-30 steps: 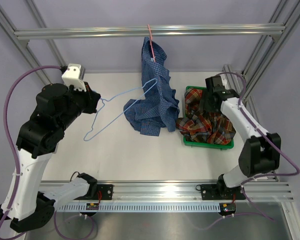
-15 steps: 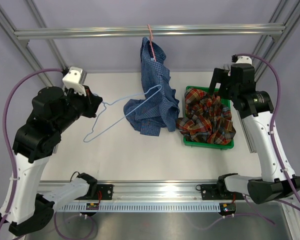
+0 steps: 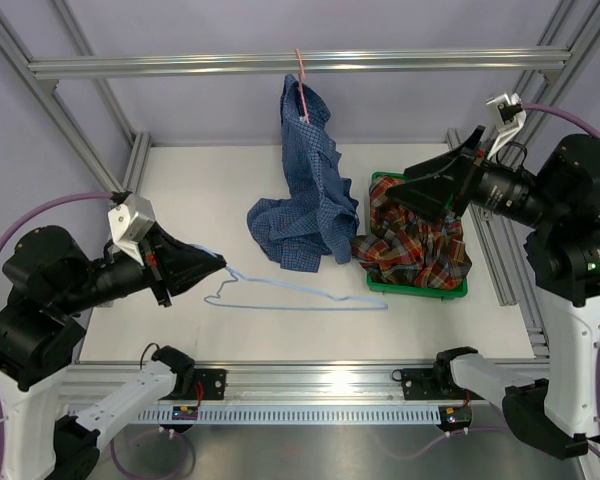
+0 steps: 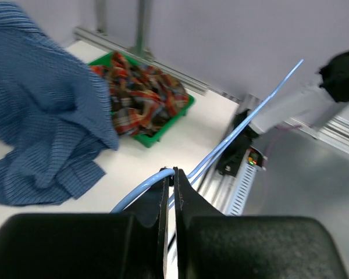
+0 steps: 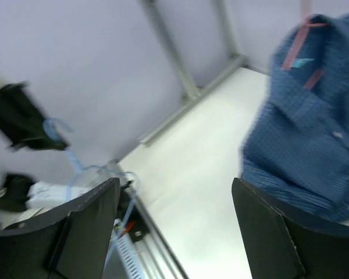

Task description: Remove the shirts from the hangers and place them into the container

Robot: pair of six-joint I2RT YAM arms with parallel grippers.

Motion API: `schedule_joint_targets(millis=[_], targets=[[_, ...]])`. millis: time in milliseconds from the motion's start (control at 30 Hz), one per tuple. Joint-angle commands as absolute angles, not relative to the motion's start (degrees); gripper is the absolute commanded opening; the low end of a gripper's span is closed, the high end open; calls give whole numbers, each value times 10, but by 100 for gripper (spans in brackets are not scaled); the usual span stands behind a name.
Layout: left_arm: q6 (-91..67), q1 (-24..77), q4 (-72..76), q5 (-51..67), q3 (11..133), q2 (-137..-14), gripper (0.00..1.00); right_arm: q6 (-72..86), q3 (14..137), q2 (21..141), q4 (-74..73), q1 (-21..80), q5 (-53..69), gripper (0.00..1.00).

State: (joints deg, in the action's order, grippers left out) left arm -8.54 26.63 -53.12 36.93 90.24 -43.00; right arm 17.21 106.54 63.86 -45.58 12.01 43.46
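Observation:
A blue shirt (image 3: 308, 175) hangs from a pink hanger (image 3: 301, 75) on the top bar, its lower part bunched on the table. The plaid shirt (image 3: 415, 240) lies heaped in the green container (image 3: 420, 292). My left gripper (image 3: 218, 266) is shut on the hook end of the bare light blue hanger (image 3: 300, 298), which stretches right over the table's front. The left wrist view shows the jaws (image 4: 170, 174) pinched on its wire (image 4: 244, 125). My right gripper (image 3: 420, 190) hovers open above the container and holds nothing; in its wrist view the gripper (image 5: 177, 192) faces the blue shirt (image 5: 308, 133).
An aluminium crossbar (image 3: 300, 62) spans the back with slanted uprights at both sides. A slotted rail (image 3: 310, 380) runs along the near edge by the arm bases. Another rail (image 3: 500, 270) lies right of the green tray.
My left arm swung down toward the near edge, carrying the light blue hanger away from the blue shirt. My right gripper rose off the plaid shirt and turned left, open.

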Motion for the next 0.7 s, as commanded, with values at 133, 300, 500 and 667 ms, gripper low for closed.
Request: schedule_joint_targets(millis=[133, 300, 500, 667], targets=[[-26, 265, -533, 590, 926, -500, 0, 524, 832, 592, -86, 127, 757, 82], [-28, 266, -514, 596, 948, -539, 0, 669, 760, 571, 78, 187, 768, 78], [-24, 266, -502, 613, 964, -564, 0, 701, 753, 570, 78, 239, 748, 71], [16, 266, -547, 610, 1012, -599, 0, 695, 751, 568, 33, 318, 716, 65]])
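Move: The left gripper holds the empty blue hanger by its hook; its middle lies about 12 cm to that hand's right, 5 cm back and slightly lower. The open right hand has the hanger's middle some 18 cm to its left, 16 cm back and 9 cm below. From the right hand, the blue shirt hangs roughly 15 cm ahead, 14 cm left and 25 cm down, and the green container stands about 11 cm ahead, 11 cm right and 40 cm below. Bring the right gripper back about 13 cm and left half as far, in towards the hanger, dipping slightly on the way. Swing it counter-clockwise nearly 50 degrees while rolling, so its fingers point left across the hanger; narrow them but leave them open. Meanwhile keep the left fingers shut on the hook and carry the hanger some 5 cm right to meet it, turning clockwise. ##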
